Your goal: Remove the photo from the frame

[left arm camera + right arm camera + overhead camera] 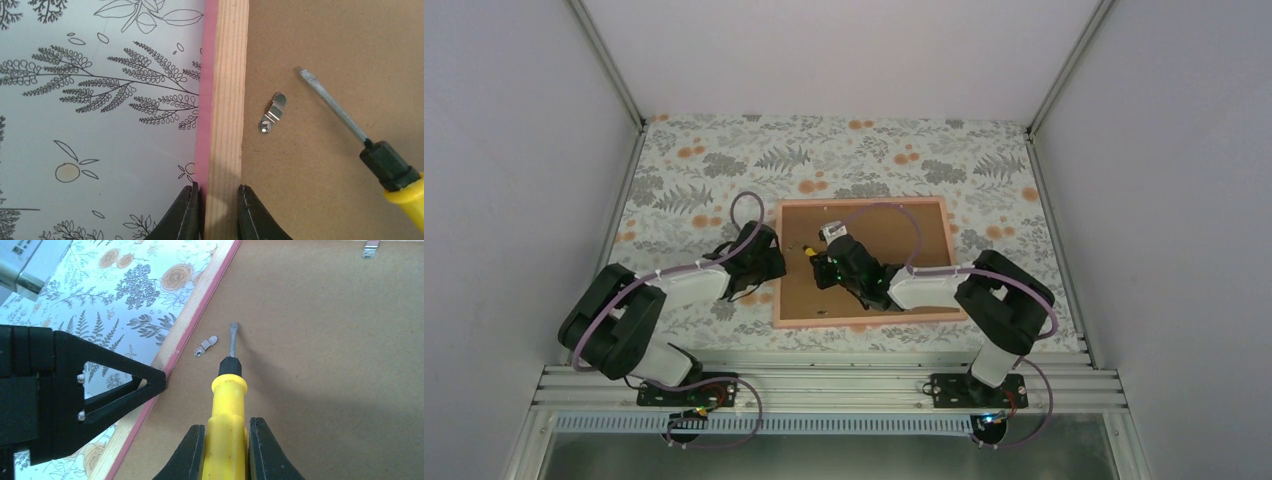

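Note:
The pink frame (864,322) lies face down, its brown backing panel (914,235) facing up. The photo is hidden under that panel. My left gripper (217,200) is shut on the frame's left wooden rail (225,100), one finger outside and one inside. My right gripper (226,432) is shut on a yellow-handled screwdriver (227,410). The screwdriver's flat tip (233,327) hovers over the backing, just right of a small metal clip (206,345) near the left rail. The same clip (272,114) is turned inward over the panel.
A second metal clip (370,249) sits at the frame's far edge. The frame rests on a floral tablecloth (714,160), enclosed by white walls on three sides. The left gripper's finger (125,375) is close beside the screwdriver.

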Robot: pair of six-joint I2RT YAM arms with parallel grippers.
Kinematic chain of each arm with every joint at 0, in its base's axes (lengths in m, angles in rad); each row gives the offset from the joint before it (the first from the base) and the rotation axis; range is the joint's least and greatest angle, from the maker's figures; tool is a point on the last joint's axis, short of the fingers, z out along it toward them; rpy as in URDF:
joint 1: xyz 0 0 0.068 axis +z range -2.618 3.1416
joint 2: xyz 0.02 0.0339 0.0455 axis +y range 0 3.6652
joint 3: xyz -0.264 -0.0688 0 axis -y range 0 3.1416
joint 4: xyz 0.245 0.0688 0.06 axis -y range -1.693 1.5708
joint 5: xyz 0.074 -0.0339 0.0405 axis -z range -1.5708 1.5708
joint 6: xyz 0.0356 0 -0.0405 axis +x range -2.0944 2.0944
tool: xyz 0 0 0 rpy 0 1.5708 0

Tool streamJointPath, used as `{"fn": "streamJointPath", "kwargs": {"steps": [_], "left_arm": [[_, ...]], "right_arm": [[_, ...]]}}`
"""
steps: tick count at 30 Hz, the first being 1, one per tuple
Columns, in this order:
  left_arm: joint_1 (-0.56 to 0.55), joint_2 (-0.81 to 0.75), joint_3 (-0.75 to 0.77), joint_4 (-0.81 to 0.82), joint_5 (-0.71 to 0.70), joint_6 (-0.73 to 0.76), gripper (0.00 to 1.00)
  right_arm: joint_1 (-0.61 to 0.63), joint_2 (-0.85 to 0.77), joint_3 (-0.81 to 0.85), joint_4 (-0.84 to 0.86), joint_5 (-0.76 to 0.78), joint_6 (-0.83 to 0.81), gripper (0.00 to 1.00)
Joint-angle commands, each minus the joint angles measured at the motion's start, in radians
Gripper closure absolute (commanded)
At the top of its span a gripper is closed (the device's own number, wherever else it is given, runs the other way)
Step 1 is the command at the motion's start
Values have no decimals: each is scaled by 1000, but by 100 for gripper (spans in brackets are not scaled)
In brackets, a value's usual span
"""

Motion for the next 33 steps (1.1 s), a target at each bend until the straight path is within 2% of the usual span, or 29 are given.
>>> {"fn": "streamJointPath", "kwargs": {"steps": [1, 7, 11, 15, 17, 19, 23, 26, 28, 33], "left_arm": [[-1, -9, -61, 6, 77, -153, 94], [-9, -82, -196, 106, 101, -386, 95], [-44, -133, -231, 94, 99, -436, 94], [-76, -177, -202, -38, 57, -391, 68], [-77, -190, -154, -139, -3, -329, 59], [-69, -194, -90, -221, -72, -244, 55], [-54, -146, 67, -300, -210, 5, 39], [-25, -51, 203, -297, -272, 230, 30], [-5, 16, 284, -281, -287, 379, 28], [64, 162, 407, -167, -209, 626, 23]], "right_arm": [[16, -37, -6, 53, 36, 23, 96], [-7, -141, -38, 16, 103, -16, 96], [-49, -203, -86, 20, 107, -31, 96], [-85, -252, -122, 23, 97, -62, 96], [-106, -274, -141, 30, 84, -76, 96], [-122, -292, -155, 30, 76, -89, 96], [-146, -324, -191, 41, 59, -119, 96], [-164, -337, -213, 43, 45, -122, 96], [-171, -342, -222, 42, 38, -117, 96], [-176, -349, -233, 38, 27, -110, 96]]}}
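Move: The left fingers hold the frame's left rail. The frame's far-left corner lies about 15 cm straight ahead of them, its near-left corner some 12 cm behind, and the left clip about 5 cm ahead and 3 cm right. From the right hand, which holds the screwdriver about 5 cm above the board, the far rail's clip lies roughly 12 cm ahead and 1 cm right; the left clip is about 4 cm ahead and 6 cm left. Still pinching the left rail, the left hand drags it back about 5 cm, turning counter-clockwise with it, then opens wide, lets go, and swings forward and up towards the far-left corner, ending some 7 cm higher. Meanwhile the right hand keeps the screwdriver, lifts its tip about 5 cm away from the left clip and carries it some 10 cm right over the board. ##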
